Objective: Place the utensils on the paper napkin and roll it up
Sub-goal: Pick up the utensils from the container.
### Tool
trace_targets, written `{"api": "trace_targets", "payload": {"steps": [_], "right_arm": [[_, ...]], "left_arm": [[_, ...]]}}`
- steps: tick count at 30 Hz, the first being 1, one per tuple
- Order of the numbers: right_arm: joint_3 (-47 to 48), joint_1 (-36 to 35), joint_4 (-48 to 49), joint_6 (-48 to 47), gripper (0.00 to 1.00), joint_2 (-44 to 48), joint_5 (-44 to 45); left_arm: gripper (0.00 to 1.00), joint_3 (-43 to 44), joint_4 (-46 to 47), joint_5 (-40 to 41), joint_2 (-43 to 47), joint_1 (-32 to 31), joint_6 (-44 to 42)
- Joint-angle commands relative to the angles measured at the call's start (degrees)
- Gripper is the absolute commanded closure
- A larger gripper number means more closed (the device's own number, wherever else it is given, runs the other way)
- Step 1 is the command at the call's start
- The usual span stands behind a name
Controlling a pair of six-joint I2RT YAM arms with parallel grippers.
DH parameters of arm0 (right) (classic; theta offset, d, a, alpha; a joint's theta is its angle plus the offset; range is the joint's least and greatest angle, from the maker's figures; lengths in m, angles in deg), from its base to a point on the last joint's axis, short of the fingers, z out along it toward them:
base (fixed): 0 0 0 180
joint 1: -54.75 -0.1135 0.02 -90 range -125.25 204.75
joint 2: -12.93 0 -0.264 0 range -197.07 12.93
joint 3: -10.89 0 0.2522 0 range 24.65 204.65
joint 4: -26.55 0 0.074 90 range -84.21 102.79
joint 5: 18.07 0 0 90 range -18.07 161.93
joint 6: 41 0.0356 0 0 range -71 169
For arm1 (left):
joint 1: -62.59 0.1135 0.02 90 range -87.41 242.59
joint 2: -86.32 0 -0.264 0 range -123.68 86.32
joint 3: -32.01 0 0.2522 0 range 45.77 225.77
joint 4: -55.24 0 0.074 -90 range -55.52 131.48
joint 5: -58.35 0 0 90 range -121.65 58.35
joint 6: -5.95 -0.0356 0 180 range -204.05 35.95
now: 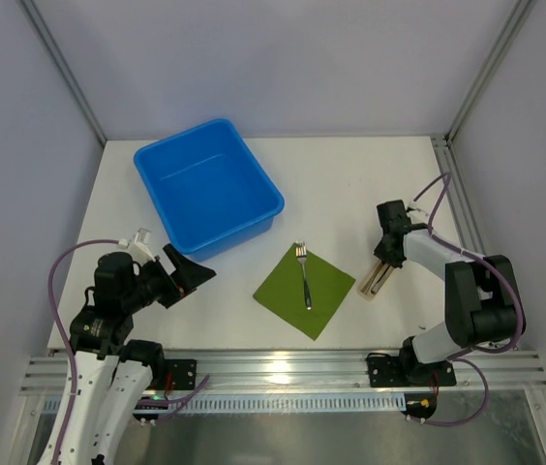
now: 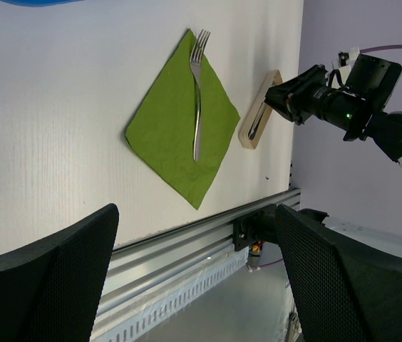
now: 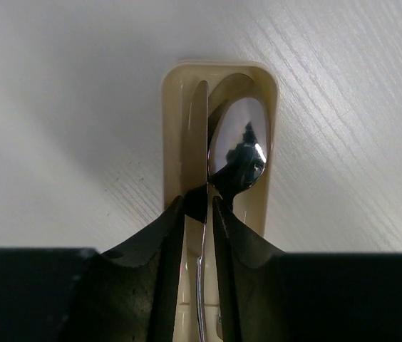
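Note:
A green paper napkin (image 1: 305,291) lies flat on the table with a silver fork (image 1: 304,276) along its diagonal; both also show in the left wrist view, napkin (image 2: 172,135) and fork (image 2: 197,107). To its right a beige tray (image 1: 375,279) holds a spoon (image 3: 238,146) and a knife (image 3: 197,135). My right gripper (image 3: 199,203) is down in the tray, its jaws a little apart on either side of the knife's thin handle, with a gap on each side. My left gripper (image 1: 188,274) hangs wide open and holding nothing at the left, away from the napkin.
A large blue bin (image 1: 207,184) stands at the back left. An aluminium rail (image 2: 187,242) runs along the table's near edge. The frame posts rise at the back corners.

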Motion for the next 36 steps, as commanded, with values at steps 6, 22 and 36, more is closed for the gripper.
{"api": "trace_targets", "payload": {"steps": [6, 22, 36], "right_arm": [[-1.27, 0.73, 0.94, -1.94, 0.89, -0.03, -1.09], [-2.24, 0.74, -0.56, -9.76, 0.96, 14.38, -1.97], [1.53, 0.73, -3.1, -12.74, 0.96, 22.91, -9.0]], "left_arm": [[0.09, 0.28, 1.15, -1.28, 0.27, -0.19, -0.73], [0.09, 0.98, 0.71, -1.02, 0.0, -0.1, -0.65], [0.09, 1.6, -0.17, -0.58, 0.18, -0.19, -0.91]]}}
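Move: The knife lies between the right hand's parted fingertips. Its middle is some 3 cm back and 2 cm to the left, about 1 cm lower, and the container's middle is practically the same spot. The spoon bowl is about 1 cm ahead and 3 cm to the right. The fork lies on the napkin, roughly 22 cm left and 3 cm back. From the idle left hand the knife is about 10 cm ahead, 46 cm right and 19 cm below. The right fingertips pinch the knife in the container, closing almost fully as the hand eases a hair forward. The hand then draws back about a centimetre and lifts the knife up and away from the container by nearly 8 cm, drifting slightly left late on. The wrist meanwhile tips the fingers forward-up and turns counter-clockwise, each a little over 10 degrees. ##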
